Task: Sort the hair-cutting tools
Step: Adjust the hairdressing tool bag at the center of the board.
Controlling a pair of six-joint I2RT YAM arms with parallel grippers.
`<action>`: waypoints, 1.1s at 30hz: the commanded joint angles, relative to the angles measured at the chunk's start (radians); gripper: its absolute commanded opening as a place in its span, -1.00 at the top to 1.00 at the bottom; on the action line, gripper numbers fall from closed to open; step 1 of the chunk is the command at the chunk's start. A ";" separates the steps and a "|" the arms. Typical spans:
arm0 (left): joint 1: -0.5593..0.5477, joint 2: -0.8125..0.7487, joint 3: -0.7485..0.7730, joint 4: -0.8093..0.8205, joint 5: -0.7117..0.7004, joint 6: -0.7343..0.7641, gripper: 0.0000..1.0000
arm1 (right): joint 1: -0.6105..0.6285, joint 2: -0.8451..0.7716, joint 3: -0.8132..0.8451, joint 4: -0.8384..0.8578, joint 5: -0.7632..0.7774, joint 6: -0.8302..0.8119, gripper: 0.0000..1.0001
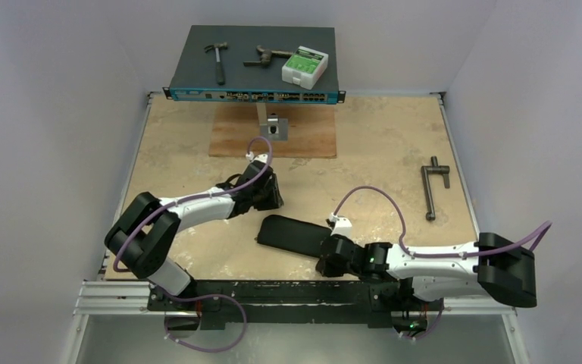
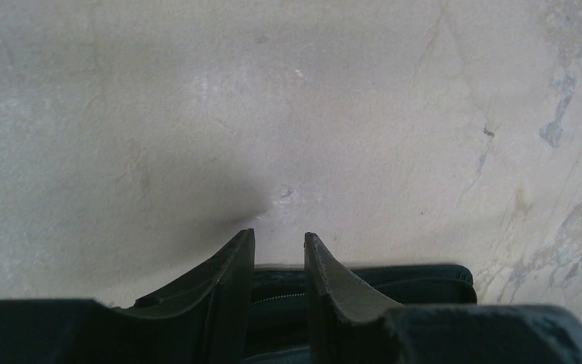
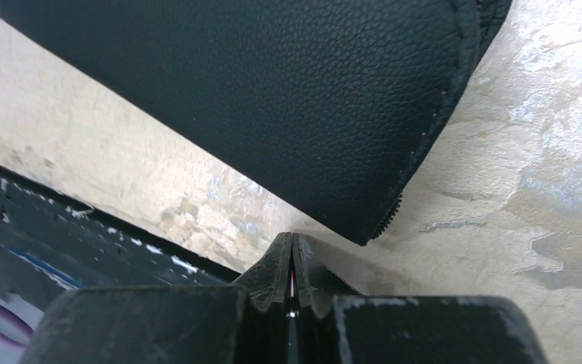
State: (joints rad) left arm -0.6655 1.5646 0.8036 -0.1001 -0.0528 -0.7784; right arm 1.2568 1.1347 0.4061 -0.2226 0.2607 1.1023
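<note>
None of the hair-cutting tools shows in any view. A black zip case (image 1: 292,236) lies shut on the table between the two arms. My left gripper (image 1: 269,196) hovers just beyond its far edge, jaws a little apart and empty (image 2: 279,239). Behind those fingers a strip of the case (image 2: 424,280) and its zip shows. My right gripper (image 1: 323,264) sits low at the near right corner of the case (image 3: 273,91). It is shut, fingertips pressed together (image 3: 292,238), and I see nothing held between them.
At the back a dark network switch (image 1: 254,91) carries a hammer (image 1: 217,59), a rusty tool (image 1: 269,55) and a green-and-white box (image 1: 305,67). In front of it lies a wooden board (image 1: 303,136) with a small metal block (image 1: 274,127). A grey T-shaped bar (image 1: 433,186) lies at the right.
</note>
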 commanded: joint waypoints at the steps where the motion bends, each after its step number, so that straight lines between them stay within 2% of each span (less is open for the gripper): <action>1: -0.026 0.005 -0.039 0.162 0.068 0.058 0.42 | 0.002 -0.006 -0.052 0.049 0.135 0.122 0.97; 6: -0.038 0.019 -0.144 0.296 0.134 0.030 0.46 | -0.061 0.018 -0.081 0.102 0.159 0.141 0.71; 11: -0.086 -0.015 -0.247 0.327 0.089 -0.042 0.51 | -0.202 0.030 -0.121 0.254 0.074 0.066 0.57; 17: -0.144 -0.122 -0.413 0.381 0.010 -0.166 0.51 | -0.283 0.092 -0.031 0.282 0.057 -0.055 0.48; 21: -0.187 -0.173 -0.472 0.384 -0.025 -0.222 0.51 | -0.337 0.152 0.038 0.287 0.030 -0.132 0.43; 26: -0.201 -0.257 -0.495 0.286 -0.090 -0.252 0.51 | -0.382 0.160 0.058 0.264 -0.008 -0.174 0.38; 30: -0.200 -0.375 -0.498 0.131 -0.173 -0.288 0.49 | -0.383 0.060 -0.003 0.275 -0.073 -0.180 0.31; 33: -0.200 -0.461 -0.508 0.024 -0.211 -0.315 0.44 | -0.382 -0.021 -0.047 0.307 -0.163 -0.186 0.13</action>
State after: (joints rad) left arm -0.8619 1.1881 0.3168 0.1261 -0.1738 -1.0416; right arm 0.8761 1.2064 0.4019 0.0555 0.2066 0.9508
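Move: The folded hairdressing tool bag lies crosswise, its middle about 9 cm back from the left hand, 5 cm to its right and 3 cm lower. From the right hand, the bag's middle is some 10 cm ahead and 6 cm left, at about fingertip height; its near right corner is 3 cm straight ahead. The board's front edge runs about 3 cm behind the right fingers, straight back. The wooden panel's middle is 23 cm ahead of the left hand, 1 cm left. The bag is turned counter-clockwise between two opposing hands: the right pushes its right end forward, travelling about 12 cm low over the board while its shut fingers part to roughly a third, then eases back and lifts slightly. The left first slips right and sinks 2 cm, then sweeps back some 10 cm against the other end, tilting its left side down, and finally veers left off the bag. ##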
